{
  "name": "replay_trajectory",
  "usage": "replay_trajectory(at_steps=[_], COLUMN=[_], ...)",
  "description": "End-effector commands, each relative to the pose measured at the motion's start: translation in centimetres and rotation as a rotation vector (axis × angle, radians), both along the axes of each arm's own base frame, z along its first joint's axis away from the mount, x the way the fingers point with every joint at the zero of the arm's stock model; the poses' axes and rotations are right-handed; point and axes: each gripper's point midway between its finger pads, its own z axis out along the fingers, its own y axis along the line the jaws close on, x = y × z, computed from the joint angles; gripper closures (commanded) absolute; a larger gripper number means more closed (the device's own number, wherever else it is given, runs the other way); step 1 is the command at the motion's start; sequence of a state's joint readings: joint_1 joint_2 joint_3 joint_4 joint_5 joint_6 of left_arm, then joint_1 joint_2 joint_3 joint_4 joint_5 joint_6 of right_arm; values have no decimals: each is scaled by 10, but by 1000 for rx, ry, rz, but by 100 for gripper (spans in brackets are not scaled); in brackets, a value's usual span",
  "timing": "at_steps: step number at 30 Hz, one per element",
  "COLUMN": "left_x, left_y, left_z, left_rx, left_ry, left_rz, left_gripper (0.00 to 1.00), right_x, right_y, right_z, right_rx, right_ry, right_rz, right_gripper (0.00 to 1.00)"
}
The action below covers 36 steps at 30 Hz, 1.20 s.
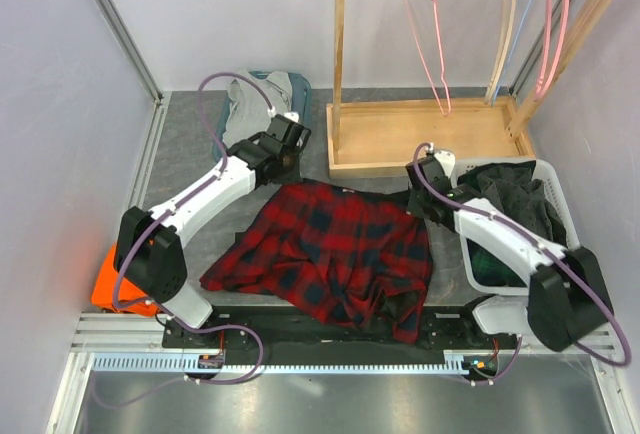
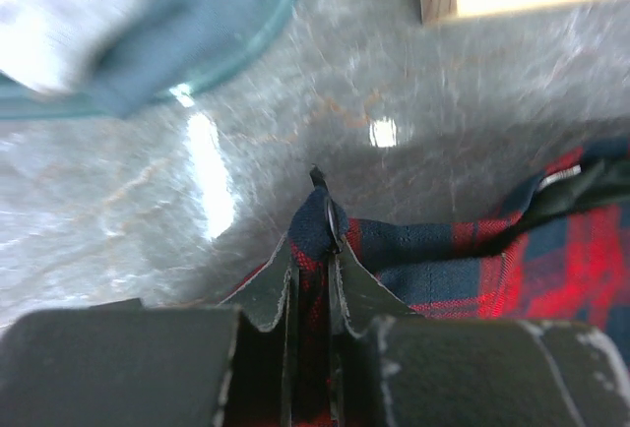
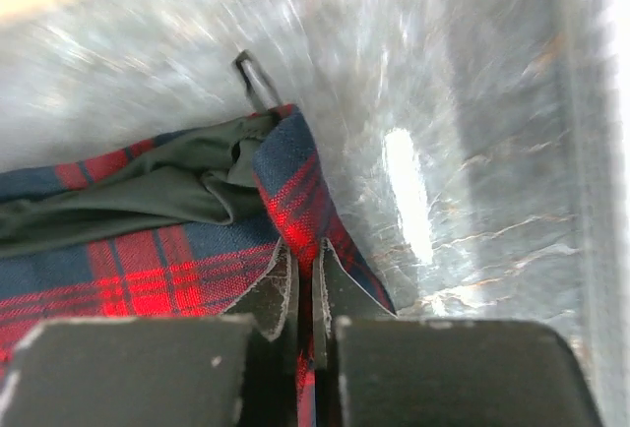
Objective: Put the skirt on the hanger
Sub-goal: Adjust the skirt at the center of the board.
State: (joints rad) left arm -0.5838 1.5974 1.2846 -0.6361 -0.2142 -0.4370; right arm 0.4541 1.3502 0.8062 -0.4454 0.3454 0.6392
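The skirt (image 1: 330,254), red and navy plaid, lies spread on the grey table between the two arms. My left gripper (image 1: 286,161) is shut on its far left waist corner; in the left wrist view the jaws (image 2: 313,255) pinch a fold of plaid cloth (image 2: 492,270). My right gripper (image 1: 428,192) is shut on the far right waist corner; in the right wrist view a plaid fold (image 3: 295,191) stands between the fingers (image 3: 307,268), with the dark lining (image 3: 128,201) to the left. A pink wire hanger (image 1: 430,34) hangs on the wooden rack behind.
The rack's wooden base (image 1: 425,134) lies just beyond both grippers. More hangers (image 1: 545,24) hang at the rack's right end. A white basket (image 1: 555,189) of dark clothes stands at the right. A pale garment (image 1: 255,94) lies at the back left, an orange object (image 1: 105,279) at the left edge.
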Motion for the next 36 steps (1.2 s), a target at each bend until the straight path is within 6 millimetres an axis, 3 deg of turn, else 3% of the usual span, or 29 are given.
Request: replay_trajectory(at_steps=[1, 2, 4, 5, 10, 12, 15, 16, 18, 19, 20, 21, 22, 23, 24, 25, 26, 27, 28, 31, 32, 34, 35, 36], left_x=[36, 41, 47, 50, 51, 43, 26, 22, 6, 0, -7, -16, -25, -30, -35, -46, -51, -56, -65, -79, -81, -83, -85, -85], left_y=[27, 31, 45, 48, 67, 72, 78, 79, 83, 83, 82, 84, 86, 81, 78, 78, 70, 67, 67, 59, 56, 55, 52, 49], left_z=[77, 97, 117, 139, 207, 223, 222, 202, 195, 166, 156, 149, 118, 106, 91, 63, 51, 39, 16, -10, -12, -15, -11, -8], left_rx=[37, 31, 51, 43, 32, 9, -25, -20, -52, -47, -63, -79, -77, -108, -121, -130, -164, -178, -179, -213, -226, -232, -253, -265], left_ry=[-202, -247, -291, -339, -498, -535, -547, -515, -507, -456, -436, -428, -367, -342, -314, -257, -220, -194, -136, -56, -46, -43, -44, -46], left_rz=[83, 94, 138, 146, 202, 211, 216, 219, 217, 216, 207, 210, 224, 211, 200, 208, 184, 176, 186, 163, 150, 143, 129, 117], left_gripper=[98, 98, 98, 98, 98, 98, 98, 98, 98, 98, 98, 98, 98, 98, 98, 98, 98, 97, 96, 84, 72, 57, 41, 32], right_x=[16, 18, 18, 17, 15, 8, -1, -4, -14, -17, -24, -30, -35, -42, -50, -56, -61, -69, -74, -84, -86, -90, -93, -94], right_y=[-13, -15, -17, -18, -11, -4, 7, 10, 17, 19, 19, 20, 21, 23, 23, 27, 31, 31, 36, 36, 36, 36, 37, 37], right_z=[90, 109, 153, 173, 250, 266, 269, 257, 245, 217, 208, 175, 160, 149, 115, 104, 95, 70, 63, 39, 36, 26, 23, 20], right_rx=[-16, -20, 9, 14, 88, 129, 186, 198, 239, 247, 261, 260, 289, 310, 312, 347, 386, 397, 429, 450, 454, 442, 444, 435], right_ry=[-225, -273, -385, -443, -671, -719, -727, -703, -682, -626, -616, -548, -514, -499, -428, -404, -386, -335, -313, -262, -255, -232, -214, -205], right_rz=[-13, 0, 10, 30, 101, 151, 212, 229, 271, 269, 273, 282, 272, 278, 277, 285, 278, 269, 285, 272, 274, 284, 296, 309], right_gripper=[100, 100, 100, 100, 100, 100, 100, 100, 100, 100, 100, 100, 100, 100, 100, 100, 100, 100, 100, 100, 100, 100, 98, 82])
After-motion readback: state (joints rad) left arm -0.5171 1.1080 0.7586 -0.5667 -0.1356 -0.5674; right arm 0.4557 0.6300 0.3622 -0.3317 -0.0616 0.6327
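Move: The skirt's waistband corners are already pinched, one in each hand. The clear middle of the board lies about 13 cm back, 11 cm right and 11 cm below the left hand; from the right hand it is some 7 cm back, 17 cm left and 5 cm lower. The blue basket stands about 15 cm ahead and 6 cm left of the left hand. From the right hand, the grey basket is roughly 25 cm right and 4 cm back, and the rack's wooden base about 19 cm ahead and 3 cm left. The skirt is swung up by its two held waistband corners, the left hand rising about 20 cm and the right some 25 cm as the fingertips tip upward. Both hands then sweep quickly back towards the base and down onto the board's middle, edging left. The left fingers begin to open at the low end; the right keep their pinch. ##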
